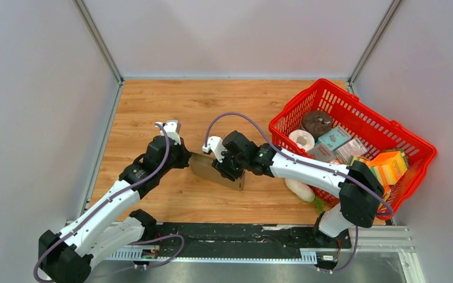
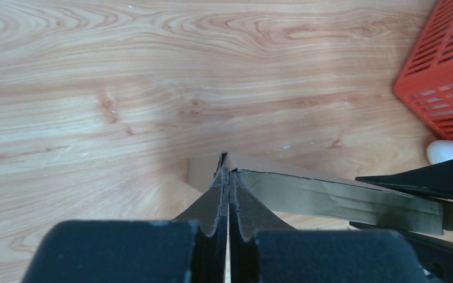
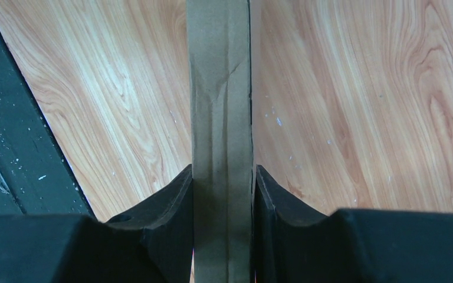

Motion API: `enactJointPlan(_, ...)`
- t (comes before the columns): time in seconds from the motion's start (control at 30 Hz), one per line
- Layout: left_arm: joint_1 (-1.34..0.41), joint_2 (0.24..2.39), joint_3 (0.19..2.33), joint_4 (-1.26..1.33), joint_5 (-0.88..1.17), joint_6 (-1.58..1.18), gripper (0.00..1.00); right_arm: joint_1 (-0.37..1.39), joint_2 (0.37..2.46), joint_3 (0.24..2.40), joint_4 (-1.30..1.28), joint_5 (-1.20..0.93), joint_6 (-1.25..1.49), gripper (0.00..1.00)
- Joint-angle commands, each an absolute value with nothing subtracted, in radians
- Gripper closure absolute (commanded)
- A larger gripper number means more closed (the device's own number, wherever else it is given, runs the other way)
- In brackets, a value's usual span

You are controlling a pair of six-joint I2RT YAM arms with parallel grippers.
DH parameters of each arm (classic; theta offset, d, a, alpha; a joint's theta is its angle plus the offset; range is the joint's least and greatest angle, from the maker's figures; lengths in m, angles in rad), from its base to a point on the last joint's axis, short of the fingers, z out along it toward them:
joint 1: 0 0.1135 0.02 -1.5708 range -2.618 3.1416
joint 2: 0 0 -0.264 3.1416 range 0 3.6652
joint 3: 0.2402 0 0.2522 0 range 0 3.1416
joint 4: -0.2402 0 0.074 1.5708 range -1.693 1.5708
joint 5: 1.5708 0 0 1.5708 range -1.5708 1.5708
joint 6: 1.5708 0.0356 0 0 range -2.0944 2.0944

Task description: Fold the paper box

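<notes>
The paper box is a flat brown cardboard piece standing on its edge on the wooden table, between my two grippers. My right gripper is shut on it, and in the right wrist view its fingers clamp the box's narrow thickness from both sides. My left gripper is shut with its tips at the box's left end. From the left wrist the closed tips meet the box's corner, and the long side of the box runs off to the right.
A red plastic basket full of packaged goods stands at the right. A white object lies on the table in front of it. A black rail runs along the near edge, with grey walls on three sides.
</notes>
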State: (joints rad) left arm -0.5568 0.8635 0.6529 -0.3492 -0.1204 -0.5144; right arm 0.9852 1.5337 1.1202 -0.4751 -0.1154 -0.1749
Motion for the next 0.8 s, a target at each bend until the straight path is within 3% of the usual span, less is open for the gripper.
enactJointPlan(0.0, -0.538, 0.859, 0.623, -0.488, -0.209, -0.425, 1.0, 0.98, 1.591, 1.147, -0.473, -0.091, -0.172, 0.73)
enactJointPlan(0.1, -0.538, 0.855, 0.629, -0.477, -0.196, -0.394, 1.0, 0.982, 1.595, 1.146, -0.474, -0.106, -0.167, 0.73)
enactJointPlan(0.23, -0.537, 0.798, 0.62, -0.463, -0.175, -0.38, 0.88, 0.986, 1.586, 1.137, -0.468, -0.114, -0.16, 0.73)
enactJointPlan(0.47, -0.538, 0.813, 0.623, -0.452, -0.169, -0.362, 0.88, 0.989, 1.586, 1.146, -0.477, -0.124, -0.156, 0.73)
enactJointPlan(0.57, -0.537, 0.799, 0.633, -0.451, -0.161, -0.364, 0.81, 0.989, 1.588, 1.144, -0.483, -0.12, -0.156, 0.73)
enactJointPlan(0.7, -0.535, 0.767, 0.66, -0.434, -0.129, -0.37, 0.61, 0.991, 1.589, 1.144, -0.485, -0.12, -0.156, 0.73)
enactJointPlan(0.77, -0.52, 0.767, 0.669, -0.42, -0.074, -0.371, 0.57, 0.992, 1.594, 1.147, -0.488, -0.117, -0.156, 0.73)
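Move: The left fingers are still shut on the upper corner of the paper box's left end, about 1 cm to their right and 1 cm below. From the left hand the box's middle lies some 9 cm right, 5 cm back and 4 cm lower. From the right hand, which straddles the box, that left end is about 14 cm left and 7 cm ahead, 2 cm up; the white radish is some 22 cm right, 3 cm back and 10 cm below. The left fingers let go of the box's left end, opening from shut to roughly two fifths. That hand draws off to the left by nearly 3 cm, sinking about 2 cm and easing back a little under 2 cm, while it rolls some 10 degrees, left side rising. The right hand keeps its grip across the box and shifts about 1 cm left, then holds. ##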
